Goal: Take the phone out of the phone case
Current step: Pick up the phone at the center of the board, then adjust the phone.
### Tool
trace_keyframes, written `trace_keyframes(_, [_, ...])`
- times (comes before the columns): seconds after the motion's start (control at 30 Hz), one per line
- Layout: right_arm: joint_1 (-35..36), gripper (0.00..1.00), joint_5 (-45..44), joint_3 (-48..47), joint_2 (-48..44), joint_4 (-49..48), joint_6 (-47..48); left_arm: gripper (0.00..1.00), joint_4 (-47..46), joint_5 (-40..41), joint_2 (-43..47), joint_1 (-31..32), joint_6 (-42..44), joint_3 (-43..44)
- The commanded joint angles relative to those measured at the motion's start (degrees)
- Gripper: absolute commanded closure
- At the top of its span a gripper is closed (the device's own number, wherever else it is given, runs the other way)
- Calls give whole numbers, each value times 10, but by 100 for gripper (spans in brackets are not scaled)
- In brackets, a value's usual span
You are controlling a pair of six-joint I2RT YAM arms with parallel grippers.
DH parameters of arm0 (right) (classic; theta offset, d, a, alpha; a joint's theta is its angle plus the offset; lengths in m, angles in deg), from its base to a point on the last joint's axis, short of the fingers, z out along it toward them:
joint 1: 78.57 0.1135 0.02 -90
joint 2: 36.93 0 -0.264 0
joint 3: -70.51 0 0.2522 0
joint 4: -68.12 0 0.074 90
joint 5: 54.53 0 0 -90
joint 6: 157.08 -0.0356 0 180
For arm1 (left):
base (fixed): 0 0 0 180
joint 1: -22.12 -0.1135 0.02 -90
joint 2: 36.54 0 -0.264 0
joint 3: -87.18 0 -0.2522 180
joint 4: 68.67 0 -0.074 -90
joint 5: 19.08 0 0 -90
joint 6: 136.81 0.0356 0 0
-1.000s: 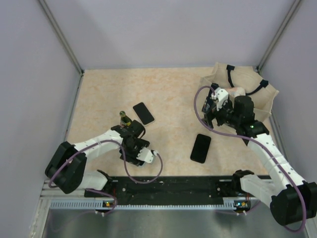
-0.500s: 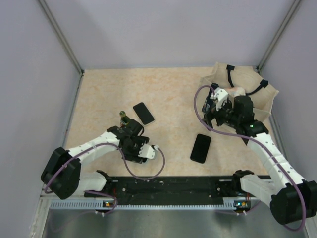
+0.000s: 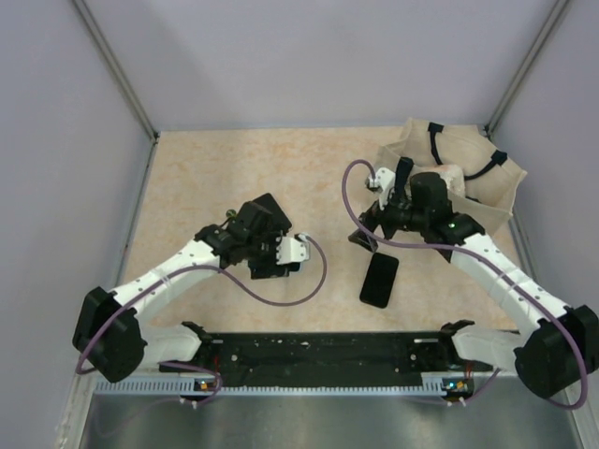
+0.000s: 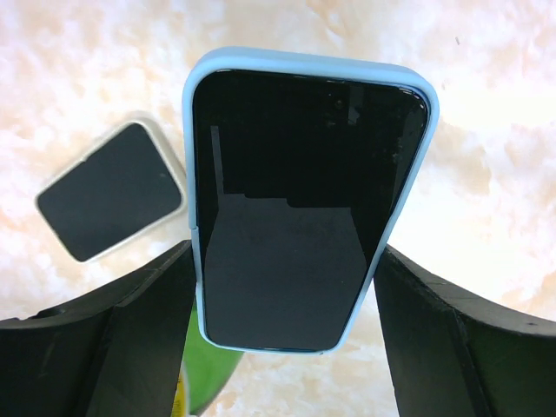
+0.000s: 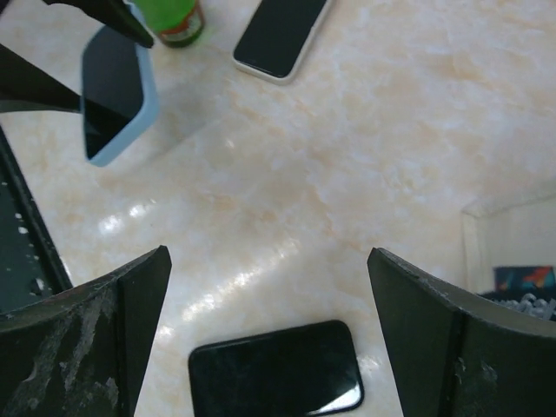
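Observation:
A phone (image 4: 304, 174) with a dark screen sits in a light blue phone case (image 4: 195, 156). My left gripper (image 4: 287, 252) is shut on its long edges and holds it above the table. The right wrist view shows the same cased phone (image 5: 117, 87) hanging at the upper left. In the top view the left gripper (image 3: 257, 224) is left of centre. My right gripper (image 5: 268, 261) is open with nothing between its fingers, hovering behind a bare black phone (image 5: 276, 369) that lies flat on the table (image 3: 379, 279). From above, the right gripper (image 3: 367, 234) is right of centre.
A phone in a white case (image 4: 111, 191) lies on the table beside a green bottle (image 5: 169, 17). A beige fabric bag (image 3: 487, 178) with black straps stands at the back right. Grey walls close in the left, back and right sides.
My left arm has swung away from the near edge toward the table's middle, carrying the cased phone. My right gripper has moved left toward the cased phone.

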Motion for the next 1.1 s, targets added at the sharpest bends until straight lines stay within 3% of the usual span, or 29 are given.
trace_keyframes(0.0, [28, 5, 83, -43, 45, -49, -64, 100, -73, 6, 12, 16, -94, 53])
trace_keyframes(0.43, [44, 10, 197, -87, 187, -176, -242, 100, -123, 100, -28, 67, -184, 114])
trace_keyframes(0.77, [60, 18, 220, -96, 244, -188, -254, 100, -139, 128, -38, 82, -191, 121])
trace_keyframes(0.97, [69, 28, 234, -98, 268, -209, -255, 100, -143, 130, -43, 86, -204, 126])
trace_keyframes(1.07, [73, 37, 248, -106, 279, -208, -254, 100, -150, 134, -47, 89, -211, 126])
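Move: Some 20 cm to the right gripper's left, 7 cm back and 9 cm lower, the blue-cased phone is already in the left fingers, about 1 cm right of that hand's point. From the left hand, the open right gripper is 20 cm right, 7 ahead and 9 above. From the right hand, the black phone lies 7 cm back, 5 right, 17 below; the white-edged phone 13 ahead, 27 left, 18 below; the green bottle 3 ahead, 34 left, 9 below. Sweeping left about 11 cm towards the held phone and sinking 3 cm late on, the right hand swings its fingers round to point nearly straight left and partly closes them, one on each side of the phone's free end. The left hand keeps its pinch on the case, bringing it right, up and forward, some 5 cm each way, then slows almost to a stop. ##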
